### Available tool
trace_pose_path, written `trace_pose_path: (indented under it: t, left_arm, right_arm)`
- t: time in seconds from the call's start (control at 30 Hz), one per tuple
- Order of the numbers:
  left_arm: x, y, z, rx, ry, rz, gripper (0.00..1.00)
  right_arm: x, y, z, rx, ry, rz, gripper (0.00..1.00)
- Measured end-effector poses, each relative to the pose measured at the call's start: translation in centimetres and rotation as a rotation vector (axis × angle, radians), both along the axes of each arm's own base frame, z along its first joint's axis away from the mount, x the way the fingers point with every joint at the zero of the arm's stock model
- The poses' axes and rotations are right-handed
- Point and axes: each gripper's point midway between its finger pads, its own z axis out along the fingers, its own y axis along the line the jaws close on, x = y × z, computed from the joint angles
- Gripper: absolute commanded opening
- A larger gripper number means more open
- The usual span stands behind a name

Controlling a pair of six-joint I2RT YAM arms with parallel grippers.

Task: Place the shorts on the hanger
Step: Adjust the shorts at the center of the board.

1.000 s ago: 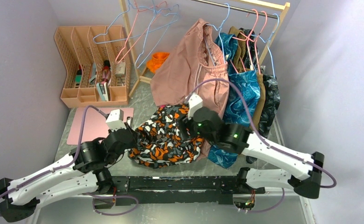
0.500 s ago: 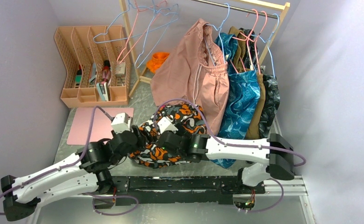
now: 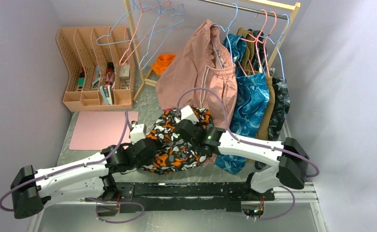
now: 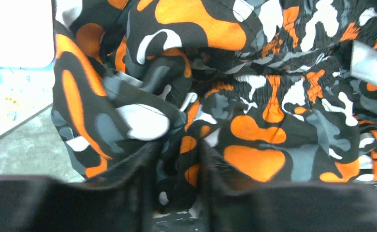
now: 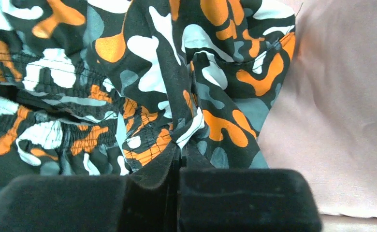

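The shorts [image 3: 174, 147], in orange, black, white and grey blotches, lie bunched on the table between my two arms. My left gripper [image 3: 145, 145] is at their left edge; in the left wrist view [image 4: 177, 162] its jaws stand closed on a fold of the shorts [image 4: 254, 130]. My right gripper [image 3: 186, 130] is at their far top edge; in the right wrist view [image 5: 179, 154] its jaws are pinched together on a fold of the shorts [image 5: 148, 72]. An empty light-blue hanger [image 3: 153, 41] hangs with others at the rack's left end, far from both grippers.
A plain pink garment [image 3: 196, 77] hangs just behind the shorts and fills the right of the right wrist view [image 5: 341, 121]. Blue leaf-print and dark garments [image 3: 254, 96] hang to its right. A peach file organiser [image 3: 97, 67] and a pink mat [image 3: 99, 128] are at left.
My left gripper has slid right into the shorts' left edge. My right gripper swung left over the shorts, then back up to their top edge. The shorts are bunched tighter.
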Motion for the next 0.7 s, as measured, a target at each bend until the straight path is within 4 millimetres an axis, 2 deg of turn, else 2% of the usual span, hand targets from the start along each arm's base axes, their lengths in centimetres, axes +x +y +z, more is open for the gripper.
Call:
trace_pose_path:
  t: [0.03,0.07,0.17,0.27,0.3,0.37,0.4,0.43,0.47,0.57,0.63,0.7]
  left_arm:
    - [0.0,0.0,-0.1,-0.003,0.002,0.001,0.10]
    - [-0.1,0.0,-0.1,-0.005,0.002,-0.001,0.07]
    - [0.1,0.0,0.5,-0.020,-0.017,0.000,0.07]
    - [0.8,0.3,2.6,-0.030,-0.079,0.004,0.07]
    - [1.4,0.3,4.5,-0.036,-0.125,0.002,0.07]
    - [2.5,0.5,8.6,-0.060,-0.223,0.008,0.07]
    - [3.4,0.6,12.3,-0.079,-0.306,0.010,0.07]
    - [3.9,0.7,14.7,-0.096,-0.357,0.016,0.07]
    - [4.5,1.3,18.9,-0.122,-0.442,0.030,0.07]
    - [5.2,3.4,27.9,-0.184,-0.628,0.082,0.07]
    - [5.1,5.1,31.1,-0.204,-0.703,0.123,0.07]
    - [5.0,6.5,31.9,-0.196,-0.733,0.156,0.07]
  right_arm:
    - [0.1,-0.1,0.3,0.016,0.002,-0.004,0.00]
    - [0.0,0.0,0.7,0.049,0.007,0.003,0.00]
    - [-0.6,1.3,2.8,0.176,0.017,0.057,0.00]
    - [-1.3,3.1,6.0,0.334,0.018,0.132,0.00]
    - [-1.5,3.6,7.3,0.381,0.015,0.152,0.00]
    - [-1.3,4.8,11.2,0.503,-0.011,0.189,0.00]
    - [-1.1,5.4,13.6,0.570,-0.034,0.204,0.00]
    - [-0.9,5.9,16.1,0.637,-0.062,0.217,0.00]
    - [-0.7,6.3,18.9,0.707,-0.097,0.230,0.00]
    - [-0.8,6.2,25.5,0.896,-0.192,0.237,0.00]
    - [-0.8,5.3,27.8,0.974,-0.232,0.205,0.00]
    - [-0.4,4.0,28.1,1.016,-0.255,0.137,0.00]
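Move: The left hand, partly open, is down at the near-left edge of the camouflage shorts, whose middle lies about 8 cm to its right, 3 cm ahead and 2 cm below. The pink mat is some 21 cm to its left and 7 cm ahead, 5 cm lower. The right hand already grips the waistband; the shorts' middle lies about 5 cm left, 5 cm back and 5 cm below it, and the pink trouser leg 8 cm right, 4 cm back, 7 cm lower. The left hand shuts its fingers on the cloth at the shorts' left side, then swings that side up fast by some 32 cm, drifting forward and then left, while its fingers tip up about 40 degrees towards level. The right hand keeps its pinch and rises with it by nearly as much, veering left and then partly back, and rolls strongly so that its left side comes up. ##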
